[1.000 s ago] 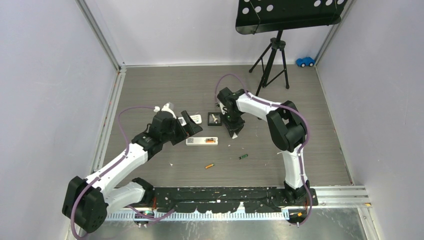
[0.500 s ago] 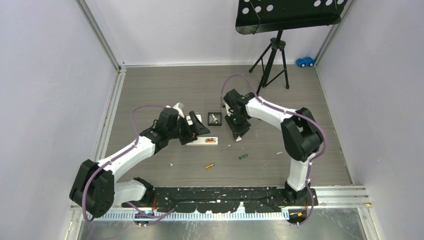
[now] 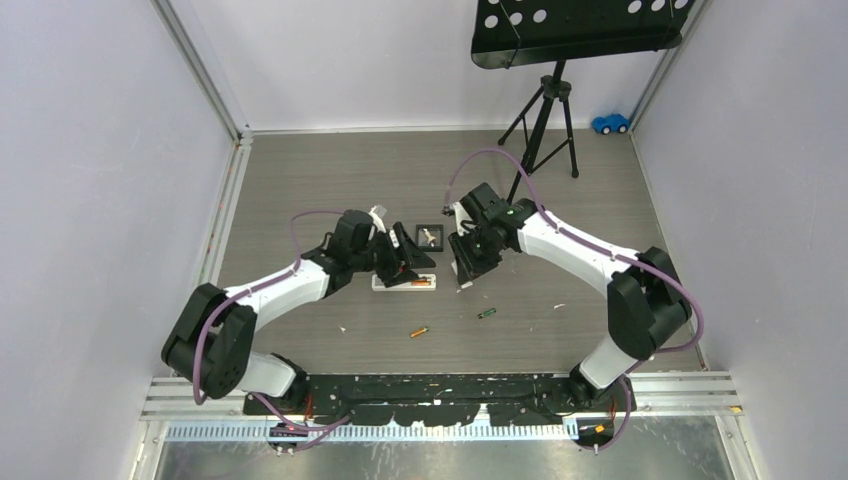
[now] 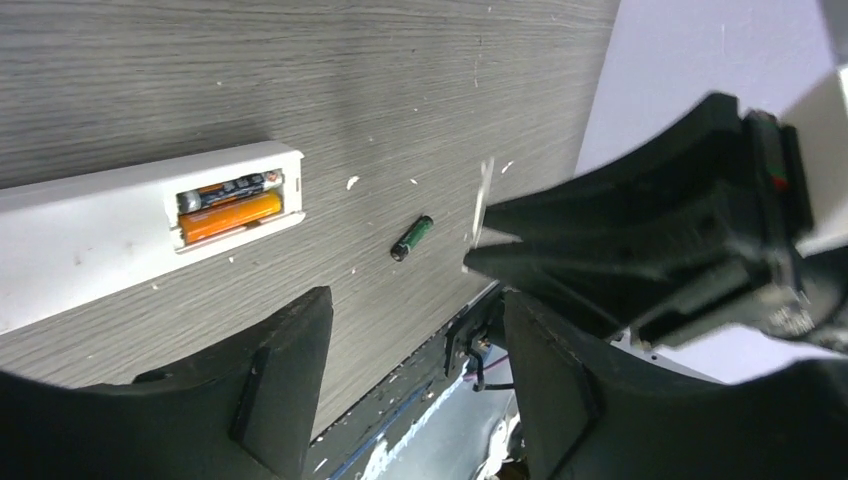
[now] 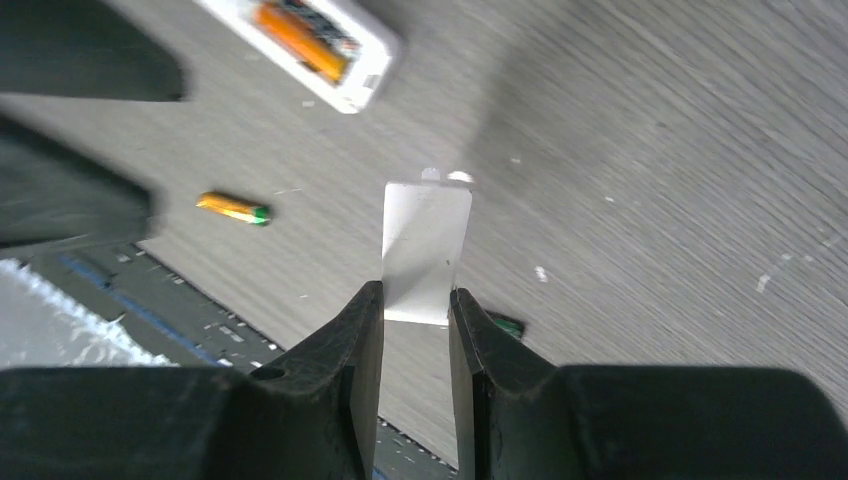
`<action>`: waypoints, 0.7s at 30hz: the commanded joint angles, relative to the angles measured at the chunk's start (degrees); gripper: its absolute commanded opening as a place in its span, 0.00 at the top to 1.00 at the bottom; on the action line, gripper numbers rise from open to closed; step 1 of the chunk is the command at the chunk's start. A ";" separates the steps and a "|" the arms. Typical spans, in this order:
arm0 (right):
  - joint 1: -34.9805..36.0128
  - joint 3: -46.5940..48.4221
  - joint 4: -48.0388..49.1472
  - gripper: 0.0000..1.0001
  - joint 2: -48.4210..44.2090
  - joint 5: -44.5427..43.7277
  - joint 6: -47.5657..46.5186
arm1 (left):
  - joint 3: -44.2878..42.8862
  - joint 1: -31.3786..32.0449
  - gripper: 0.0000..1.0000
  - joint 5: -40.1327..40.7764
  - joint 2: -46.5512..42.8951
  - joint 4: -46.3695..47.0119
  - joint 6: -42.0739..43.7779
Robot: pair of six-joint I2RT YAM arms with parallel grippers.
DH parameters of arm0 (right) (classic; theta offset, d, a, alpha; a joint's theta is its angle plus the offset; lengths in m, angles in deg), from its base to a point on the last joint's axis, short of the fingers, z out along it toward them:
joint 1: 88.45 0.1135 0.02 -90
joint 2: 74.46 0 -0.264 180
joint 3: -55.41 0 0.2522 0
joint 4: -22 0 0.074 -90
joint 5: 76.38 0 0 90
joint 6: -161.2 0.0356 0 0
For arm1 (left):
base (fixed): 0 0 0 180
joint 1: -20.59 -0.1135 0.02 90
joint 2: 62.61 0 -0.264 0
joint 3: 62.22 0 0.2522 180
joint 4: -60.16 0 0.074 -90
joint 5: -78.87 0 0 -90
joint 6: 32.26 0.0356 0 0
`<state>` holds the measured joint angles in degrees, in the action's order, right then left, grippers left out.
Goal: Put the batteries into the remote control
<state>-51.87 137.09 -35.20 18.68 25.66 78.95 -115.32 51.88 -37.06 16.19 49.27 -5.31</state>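
The remote control [image 3: 392,283] lies back up on the floor with its compartment open. In it sit an orange battery [image 4: 232,213] and a dark battery [image 4: 228,189]. It also shows in the right wrist view [image 5: 330,52]. My left gripper [image 3: 408,262] hovers open and empty just above the remote [image 4: 100,230]; its fingers [image 4: 285,385] stand wide apart. My right gripper [image 3: 468,268] is shut on a thin white cover plate [image 5: 425,250], held off the floor to the right of the remote. A loose orange battery [image 3: 418,331] [image 5: 232,208] and a green-and-black battery [image 3: 486,313] [image 4: 411,238] lie nearer the bases.
A small black square tray [image 3: 428,236] sits just behind the remote. A music stand on a tripod [image 3: 545,110] and a blue toy car [image 3: 609,123] are at the back right. The black base rail [image 3: 440,388] runs along the near edge. White crumbs dot the floor.
My left arm has swung right, bringing its open gripper over the remote. My right gripper has risen and shifted slightly nearer, still holding the white cover plate.
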 commanded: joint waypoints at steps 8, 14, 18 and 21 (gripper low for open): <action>5.13 0.36 7.29 0.76 -5.32 8.77 0.08 | -1.67 0.79 0.39 -5.23 2.29 9.56 -4.71; 6.00 1.39 8.17 0.76 -5.02 8.74 0.98 | -1.15 0.79 0.48 -5.46 2.05 8.87 -4.77; 6.04 1.87 8.91 0.76 -4.66 8.29 1.56 | -0.84 0.88 0.55 -5.50 1.82 7.62 -4.28; 6.05 2.20 9.30 0.76 -4.38 8.18 1.74 | -1.01 0.88 0.59 -5.61 1.70 6.69 -3.69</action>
<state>-46.16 137.00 -28.45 15.05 33.26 79.82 -116.41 52.47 -41.22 18.88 55.22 -9.63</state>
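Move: The battery cover, pinched in the right hand, hangs about 9 cm right of the left hand, 1 cm ahead and 3 cm below. For the right hand, the open left gripper is some 9 cm left, 1 cm back and 3 cm up. From the left hand, the remote lies about 5 cm left, 1 cm ahead and 10 cm down; the black tray lies 12 cm ahead, 1 cm right, equally low. Right hand carries the battery cover about 6 cm left and up, between left fingers easing rightward and partly closing. ##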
